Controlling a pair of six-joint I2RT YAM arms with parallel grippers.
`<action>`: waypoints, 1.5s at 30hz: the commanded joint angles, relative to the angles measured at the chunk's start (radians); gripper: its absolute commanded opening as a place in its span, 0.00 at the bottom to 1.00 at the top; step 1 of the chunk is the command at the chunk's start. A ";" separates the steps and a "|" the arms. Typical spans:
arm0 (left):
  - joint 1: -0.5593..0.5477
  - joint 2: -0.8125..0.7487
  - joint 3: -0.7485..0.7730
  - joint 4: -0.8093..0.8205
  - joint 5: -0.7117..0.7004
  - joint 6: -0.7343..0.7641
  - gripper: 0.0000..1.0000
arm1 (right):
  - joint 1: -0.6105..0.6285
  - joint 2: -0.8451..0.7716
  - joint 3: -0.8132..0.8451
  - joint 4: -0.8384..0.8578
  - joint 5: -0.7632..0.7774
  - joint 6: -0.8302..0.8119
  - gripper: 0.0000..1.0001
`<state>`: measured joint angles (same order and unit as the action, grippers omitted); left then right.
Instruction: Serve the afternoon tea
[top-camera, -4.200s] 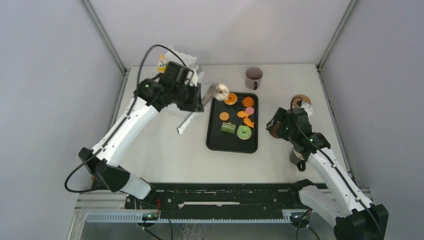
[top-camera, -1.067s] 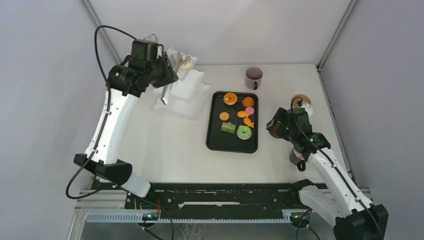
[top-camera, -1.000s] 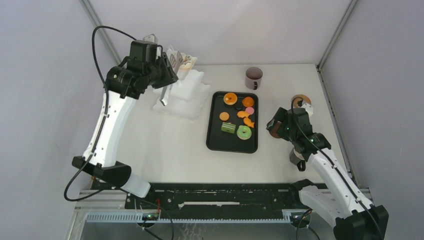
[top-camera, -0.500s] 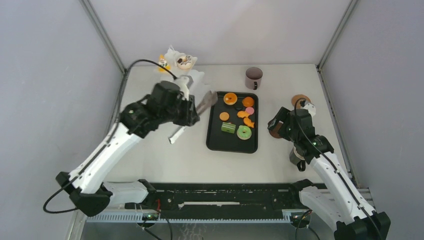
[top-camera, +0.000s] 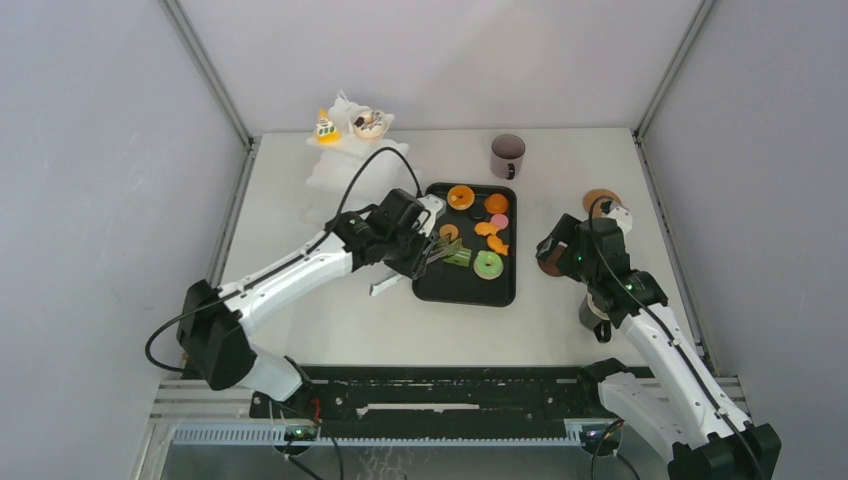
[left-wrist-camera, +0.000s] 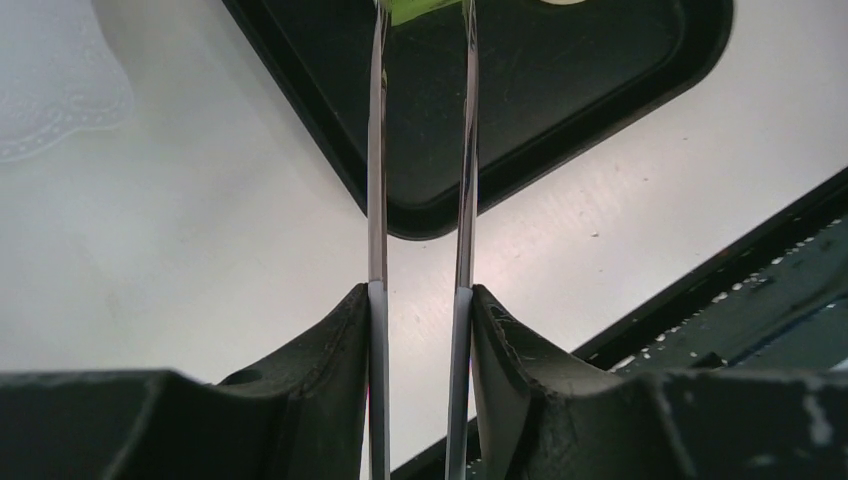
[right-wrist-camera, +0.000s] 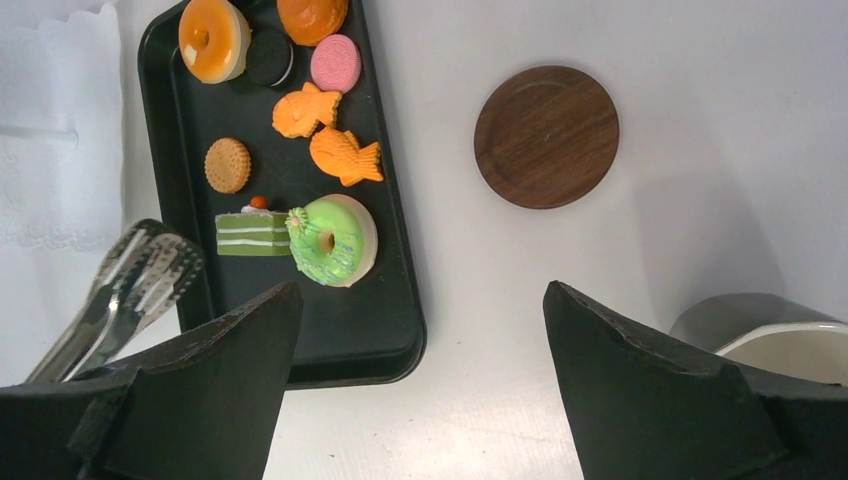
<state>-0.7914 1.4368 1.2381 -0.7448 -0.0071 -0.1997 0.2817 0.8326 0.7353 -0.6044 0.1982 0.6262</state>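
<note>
Several toy pastries lie on the black tray (top-camera: 465, 290): an orange doughnut (right-wrist-camera: 213, 38), a green doughnut (right-wrist-camera: 332, 239), a green cake slice (right-wrist-camera: 251, 233), two orange fish cookies (right-wrist-camera: 344, 155) and other cookies. My left gripper (top-camera: 410, 245) is shut on metal tongs (right-wrist-camera: 130, 290). Their tips reach the tray's left edge, just beside the green cake (left-wrist-camera: 425, 10); I cannot tell if they touch it. My right gripper (right-wrist-camera: 422, 290) is open and empty above the table, right of the tray. One dark mug (top-camera: 507, 155) stands behind the tray, another (right-wrist-camera: 770, 335) under my right arm.
The white three-tiered stand (top-camera: 350, 165) is at the back left with two pastries (top-camera: 366, 123) on top. A round wooden coaster (right-wrist-camera: 546, 136) lies right of the tray. The black rail runs along the near edge (top-camera: 450, 385).
My left arm has swung down from the stand to the tray with the tongs, bringing their tips to the green cake. My right arm has barely moved.
</note>
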 joint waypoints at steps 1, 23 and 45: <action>0.017 0.058 -0.001 0.056 0.036 0.081 0.42 | -0.004 -0.001 0.014 -0.001 0.017 -0.016 0.98; 0.050 0.096 -0.032 0.043 0.029 0.085 0.44 | -0.004 0.026 0.014 0.026 -0.014 -0.017 0.98; 0.026 0.089 0.049 -0.116 0.234 0.133 0.46 | -0.001 0.037 0.015 0.022 -0.008 -0.009 0.98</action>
<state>-0.7532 1.5764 1.2163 -0.8265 0.2207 -0.1055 0.2771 0.8696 0.7353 -0.6037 0.1814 0.6189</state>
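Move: The green cake slice lies on the tray about 7 cm ahead of the left hand, which still holds the tongs, some 8 cm to its right and 13 cm below. At the same depth, the green donut is about 5 cm ahead and 14 cm right, the round biscuit about 12 cm ahead and 6 cm right. From the right hand the cake slice is roughly 8 cm ahead, 20 cm left and 12 cm below. Left hand lowers the held tongs about 5 cm onto the cake slice, then draws back, tilting some 15 degrees. ##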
